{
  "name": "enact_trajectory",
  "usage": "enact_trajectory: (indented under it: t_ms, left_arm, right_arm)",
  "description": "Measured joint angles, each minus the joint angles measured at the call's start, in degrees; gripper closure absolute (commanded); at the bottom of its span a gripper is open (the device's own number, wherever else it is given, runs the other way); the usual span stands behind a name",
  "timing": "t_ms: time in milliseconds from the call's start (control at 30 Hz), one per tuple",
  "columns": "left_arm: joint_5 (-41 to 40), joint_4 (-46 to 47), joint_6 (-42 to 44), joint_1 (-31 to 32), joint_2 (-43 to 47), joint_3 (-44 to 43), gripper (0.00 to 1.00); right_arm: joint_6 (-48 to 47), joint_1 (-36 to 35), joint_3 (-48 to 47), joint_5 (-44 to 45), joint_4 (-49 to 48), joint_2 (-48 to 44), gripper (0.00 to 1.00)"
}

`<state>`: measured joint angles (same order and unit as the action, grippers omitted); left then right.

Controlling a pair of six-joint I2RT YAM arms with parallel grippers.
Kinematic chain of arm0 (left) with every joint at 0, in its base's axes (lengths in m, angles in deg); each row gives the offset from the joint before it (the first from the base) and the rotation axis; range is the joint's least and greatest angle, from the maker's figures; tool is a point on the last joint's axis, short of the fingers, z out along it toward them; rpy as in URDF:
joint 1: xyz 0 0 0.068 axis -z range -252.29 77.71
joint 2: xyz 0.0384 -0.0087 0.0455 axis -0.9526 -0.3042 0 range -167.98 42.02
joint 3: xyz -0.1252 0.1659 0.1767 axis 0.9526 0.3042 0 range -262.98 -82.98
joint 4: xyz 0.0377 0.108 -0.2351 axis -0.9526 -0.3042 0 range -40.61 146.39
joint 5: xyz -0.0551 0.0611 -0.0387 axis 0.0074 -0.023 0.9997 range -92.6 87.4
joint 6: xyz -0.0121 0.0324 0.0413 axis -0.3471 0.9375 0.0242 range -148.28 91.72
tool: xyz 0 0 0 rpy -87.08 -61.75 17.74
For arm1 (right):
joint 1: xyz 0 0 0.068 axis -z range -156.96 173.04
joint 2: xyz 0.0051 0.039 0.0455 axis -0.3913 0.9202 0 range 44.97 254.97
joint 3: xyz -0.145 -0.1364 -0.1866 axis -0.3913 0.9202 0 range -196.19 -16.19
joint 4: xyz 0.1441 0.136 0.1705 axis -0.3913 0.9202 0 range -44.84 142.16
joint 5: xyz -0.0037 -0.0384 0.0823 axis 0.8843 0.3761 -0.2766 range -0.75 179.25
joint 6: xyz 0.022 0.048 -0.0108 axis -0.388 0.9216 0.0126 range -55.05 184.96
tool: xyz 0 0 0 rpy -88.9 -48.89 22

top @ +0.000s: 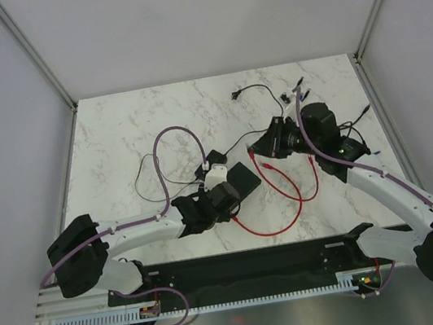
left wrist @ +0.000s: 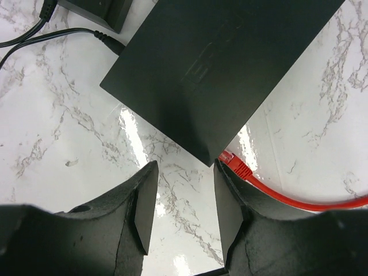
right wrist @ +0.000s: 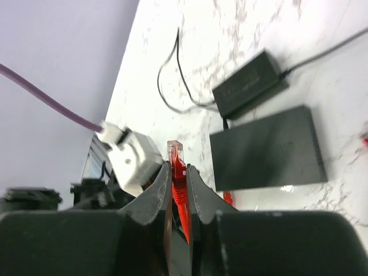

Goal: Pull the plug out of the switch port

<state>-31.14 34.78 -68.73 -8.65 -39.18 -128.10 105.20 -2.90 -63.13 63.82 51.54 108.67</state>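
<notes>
The switch (top: 244, 181) is a flat matte-black box (left wrist: 224, 69) lying on the marble, also seen in the right wrist view (right wrist: 267, 149). My right gripper (right wrist: 178, 168) is shut on a red plug (right wrist: 176, 154), whose clear tip sticks out past the fingertips. It is held up and away from the switch, to the switch's right in the top view (top: 258, 152). Another red cable's plug (left wrist: 234, 164) lies against the switch's edge; I cannot tell whether it is seated. My left gripper (left wrist: 184, 172) is open, just off the switch's near corner, with only marble between its fingers.
A smaller black box (right wrist: 250, 86) with a thin black cord sits just behind the switch. The red cables loop over the table in front of it. Loose black cords (top: 250, 91) lie at the back. The left arm's purple cable (top: 171, 137) arcs over the left side.
</notes>
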Motion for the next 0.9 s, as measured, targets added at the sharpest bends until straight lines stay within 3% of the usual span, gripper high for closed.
enact_trajectory:
  t_ms: [300,567,900]
  left_arm:
    - [0.2,1.2,0.0,0.0,-0.3,0.1,0.48]
    - [0.2,1.3,0.0,0.0,-0.3,0.3,0.48]
    - [0.2,1.6,0.0,0.0,-0.3,0.4,0.48]
  right_arm:
    - [-0.9,2.3,-16.9,17.4,9.0,0.8,1.0]
    - [-3.3,7.2,-24.7,30.6,9.5,14.4,1.0]
    - [-4.3,18.4,-25.3,33.2,2.6,29.9,1.0]
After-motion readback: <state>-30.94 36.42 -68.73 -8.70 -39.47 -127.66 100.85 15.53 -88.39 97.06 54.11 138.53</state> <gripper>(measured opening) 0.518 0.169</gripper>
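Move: The right hand holds the pulled red plug some 21 cm above the table. The blue plug among the pulled cables lies about 32 cm ahead and 23 cm to its right; a black plug beside it is some 34 cm ahead and 26 cm right. The loose red plug on the table is roughly 4 cm ahead and 3 cm right. From the left hand, the blue plug is about 41 cm ahead, 40 cm right and 5 cm lower. Forward and to the right in a fast arc, about 28 cm across the table, the right hand carries the red plug towards the blue and black plugs, first rising some 9 cm and then sinking about 12 cm. It swings roughly 45 degrees clockwise and rolls its left side down about 20 degrees, fingers still pinching the plug, red cable trailing. ##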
